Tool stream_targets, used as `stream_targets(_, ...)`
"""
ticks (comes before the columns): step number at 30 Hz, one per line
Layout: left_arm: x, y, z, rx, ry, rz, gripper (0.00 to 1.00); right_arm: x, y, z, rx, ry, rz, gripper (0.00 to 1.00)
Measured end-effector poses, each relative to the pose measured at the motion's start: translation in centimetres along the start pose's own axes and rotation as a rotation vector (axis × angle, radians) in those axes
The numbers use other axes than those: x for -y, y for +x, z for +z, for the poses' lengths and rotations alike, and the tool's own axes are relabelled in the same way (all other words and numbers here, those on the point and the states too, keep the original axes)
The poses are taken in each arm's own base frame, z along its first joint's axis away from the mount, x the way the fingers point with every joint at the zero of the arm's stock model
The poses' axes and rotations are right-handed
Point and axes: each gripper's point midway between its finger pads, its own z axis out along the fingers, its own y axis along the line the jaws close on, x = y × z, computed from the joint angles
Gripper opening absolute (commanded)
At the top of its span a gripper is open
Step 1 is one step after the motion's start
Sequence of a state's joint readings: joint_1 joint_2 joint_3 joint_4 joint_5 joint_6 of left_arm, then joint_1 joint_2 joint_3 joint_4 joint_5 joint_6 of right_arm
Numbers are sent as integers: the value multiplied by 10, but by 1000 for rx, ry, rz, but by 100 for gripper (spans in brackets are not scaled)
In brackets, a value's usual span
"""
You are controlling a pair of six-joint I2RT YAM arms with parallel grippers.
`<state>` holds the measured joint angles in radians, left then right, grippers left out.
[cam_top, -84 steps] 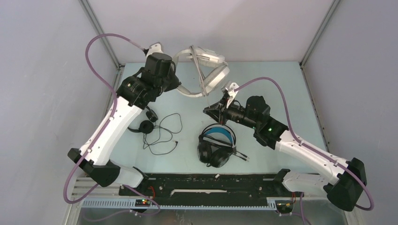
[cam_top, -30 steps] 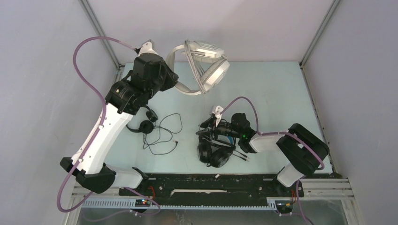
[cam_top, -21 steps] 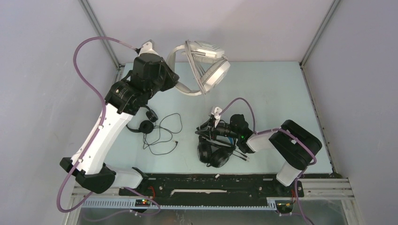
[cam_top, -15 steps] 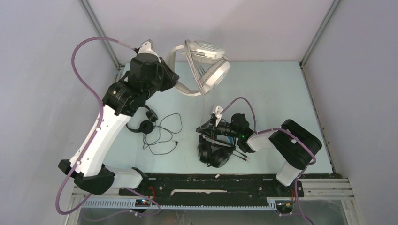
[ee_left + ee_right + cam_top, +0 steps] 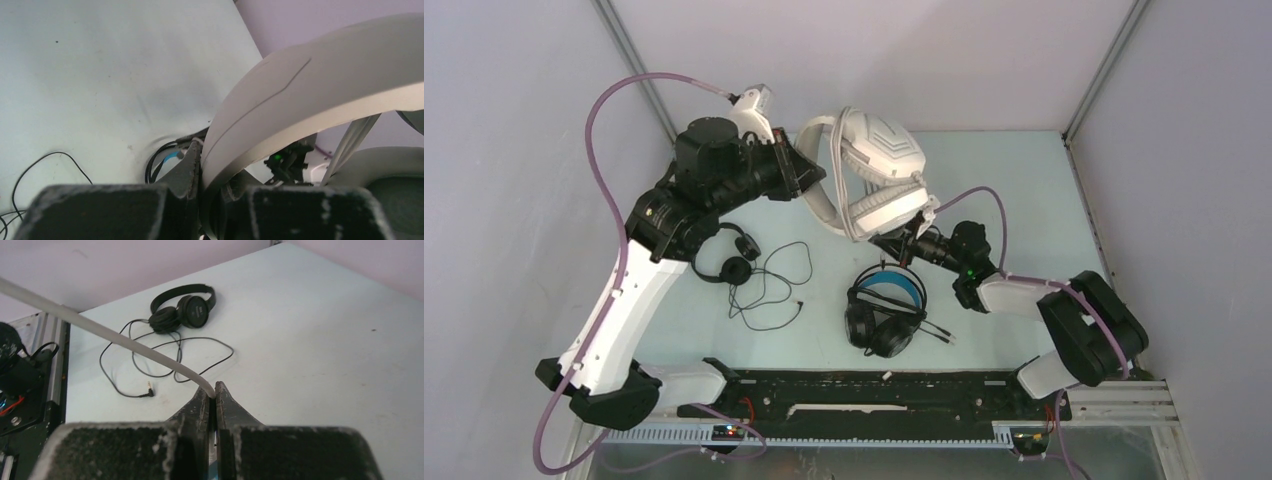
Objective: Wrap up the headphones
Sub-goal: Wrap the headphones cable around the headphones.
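The big white-grey headphones (image 5: 879,175) hang in the air over the middle back of the table. My left gripper (image 5: 812,180) is shut on their headband (image 5: 300,100), which fills the left wrist view between its jaws (image 5: 212,170). Just below the lower ear cup, my right gripper (image 5: 902,238) is shut on the pair's white cord (image 5: 125,337), pinched at the tips (image 5: 215,390). The bulky black headphones with a blue-lined band (image 5: 886,305) lie on the table under it. The small thin black headphones (image 5: 729,255) (image 5: 185,307) lie at the left with their cord loose (image 5: 769,290).
The thin cord's jack plug (image 5: 149,385) lies on the pale table (image 5: 1014,190). Grey walls and metal posts close in the back and sides. A black rail (image 5: 874,385) with the arm bases runs along the near edge.
The left arm has swung the white headphones right and toward the middle, turning them. The right gripper has shut on the white cord and moved down, under the white ear cup.
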<state>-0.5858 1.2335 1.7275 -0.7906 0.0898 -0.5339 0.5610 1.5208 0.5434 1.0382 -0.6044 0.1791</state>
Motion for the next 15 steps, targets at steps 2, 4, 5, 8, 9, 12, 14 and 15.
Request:
stream_targets(2, 5, 5, -1, -22, 39, 36, 0, 8, -10, -5, 9, 25, -3, 0)
stream_targets(4, 6, 11, -1, -47, 63, 64, 0, 16, -19, -9, 14, 52, -3, 0)
stream_targets(5, 6, 16, 0, -64, 79, 82, 0, 21, -23, -12, 13, 65, -1, 0)
stream_targets(8, 5, 28, 0, -113, 105, 140, 0, 32, -33, -16, 0, 99, 16, 0)
stream_targets(9, 3, 33, -1, -131, 111, 166, 0, 36, -37, -17, -7, 110, 26, 0)
stream_targets(12, -4, 44, 0, -171, 120, 244, 0, 44, -49, -22, -30, 143, 70, 0)
stream_targets(14, -10, 50, 0, -194, 115, 293, 0, 50, -61, -24, -45, 164, 105, 0)
stream_targets(15, -13, 53, 1, -203, 111, 313, 0, 52, -67, -26, -55, 171, 123, 0)
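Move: The right fingers grip the tail of the white cable; the white headphones' middle hangs about 20 cm above them, some 2 cm ahead and 1 cm left. From the left hand, gripping their headband, that middle is about 8 cm right, 4 cm ahead and 4 cm lower, with the pinched cable tail 24 cm below, 7 cm right and 2 cm ahead. The black headphones lie roughly 15 cm below the right hand, 9 cm back and 2 cm right. Up, to the right and forward, about 5 cm each way, the right hand carries the pinched cable from under the white headphones to their far right side, its fingers staying shut and tipping slightly down late on. Meanwhile the left hand keeps its grip on the headband, sinks 5 cm with a little draw back, and turns the headphones some 15 degrees clockwise, its left side rolling up about as much. ##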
